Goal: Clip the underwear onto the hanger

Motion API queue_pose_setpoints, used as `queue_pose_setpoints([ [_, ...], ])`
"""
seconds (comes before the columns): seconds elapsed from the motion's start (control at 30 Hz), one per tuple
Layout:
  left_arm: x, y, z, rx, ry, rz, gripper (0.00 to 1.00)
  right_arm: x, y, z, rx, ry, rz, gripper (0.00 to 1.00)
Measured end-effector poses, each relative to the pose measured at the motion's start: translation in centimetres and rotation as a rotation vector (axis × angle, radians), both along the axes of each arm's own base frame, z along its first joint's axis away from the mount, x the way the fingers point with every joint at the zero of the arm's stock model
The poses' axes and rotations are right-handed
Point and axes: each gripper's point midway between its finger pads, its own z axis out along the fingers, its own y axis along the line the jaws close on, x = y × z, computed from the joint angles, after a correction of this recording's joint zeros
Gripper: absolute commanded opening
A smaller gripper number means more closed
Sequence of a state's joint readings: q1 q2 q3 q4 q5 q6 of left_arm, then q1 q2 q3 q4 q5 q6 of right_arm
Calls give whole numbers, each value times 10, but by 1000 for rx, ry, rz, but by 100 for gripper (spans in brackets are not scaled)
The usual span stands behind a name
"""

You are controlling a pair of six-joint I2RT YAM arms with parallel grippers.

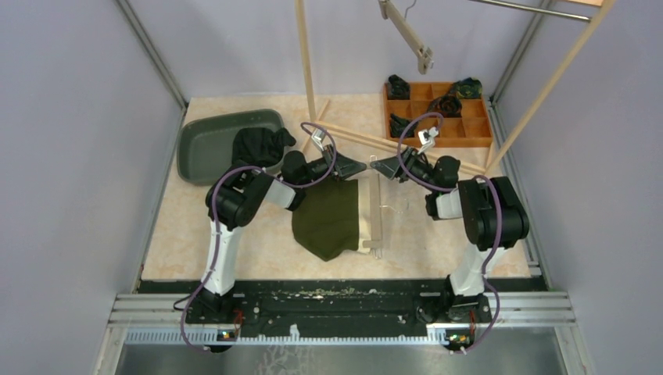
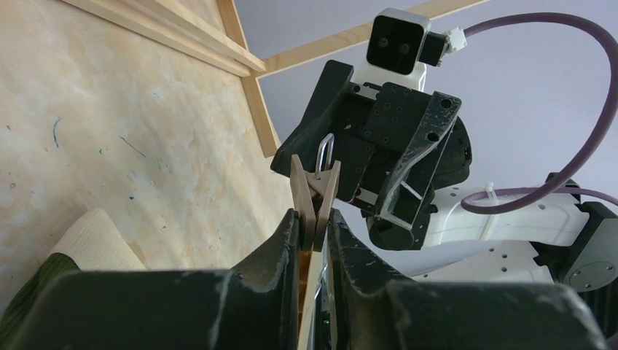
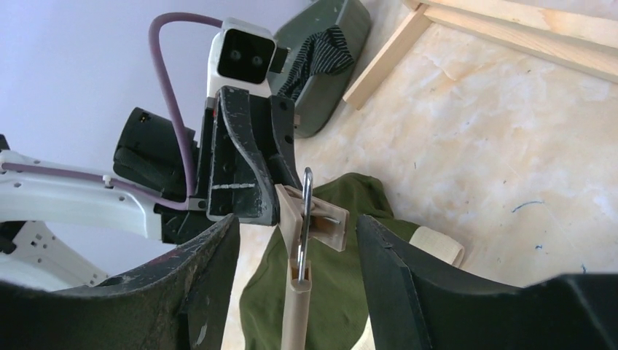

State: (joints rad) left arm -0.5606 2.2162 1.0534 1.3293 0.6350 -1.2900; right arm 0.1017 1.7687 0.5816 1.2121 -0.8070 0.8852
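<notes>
An olive-green underwear with a cream waistband lies flat on the table. A wooden hanger lies along the waistband edge. My left gripper is at the hanger's far end, shut on one of its wooden clips. Facing it, my right gripper stands open, its jaws either side of the hanger bar and the clip without touching them. In the right wrist view the underwear lies under the bar. The waistband shows at the lower left of the left wrist view.
A grey bin holding dark clothes stands at the back left. A wooden divided tray with rolled dark garments is at the back right. A wooden rack frame rises behind, its base bars just behind the grippers, another hanger hanging above.
</notes>
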Motion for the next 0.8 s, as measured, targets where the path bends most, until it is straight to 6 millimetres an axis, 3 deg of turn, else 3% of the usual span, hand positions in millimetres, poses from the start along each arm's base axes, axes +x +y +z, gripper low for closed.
queue_pose_setpoints([
  [0.43, 0, -1, 4, -8, -17, -12, 12, 2, 3, 2, 29, -8, 23, 59],
  [0.6, -1, -1, 4, -9, -18, -13, 11, 3, 4, 1, 40, -4, 34, 52],
  [0.67, -1, -1, 5, -10, -20, -14, 11, 3, 5, 0, 43, 2, 36, 41],
  [0.8, -2, -1, 7, -19, -32, -20, 13, 4, 5, 1, 53, 6, 31, 0],
])
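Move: The hanger's far clip, still held by the left fingers barely 1 cm ahead and 1 cm right of that hand point, sits between the right's open fingers, about 1 cm ahead and 1 cm left. From the right hand the underwear's waistband lies some 11 cm back, 1 cm left and 10 cm below; the hanger's near clip is roughly 20 cm back, straight in line and some 9 cm below. Nearly in place, the right fingers close by about half onto the hanger's far clip while the left keeps hold. ##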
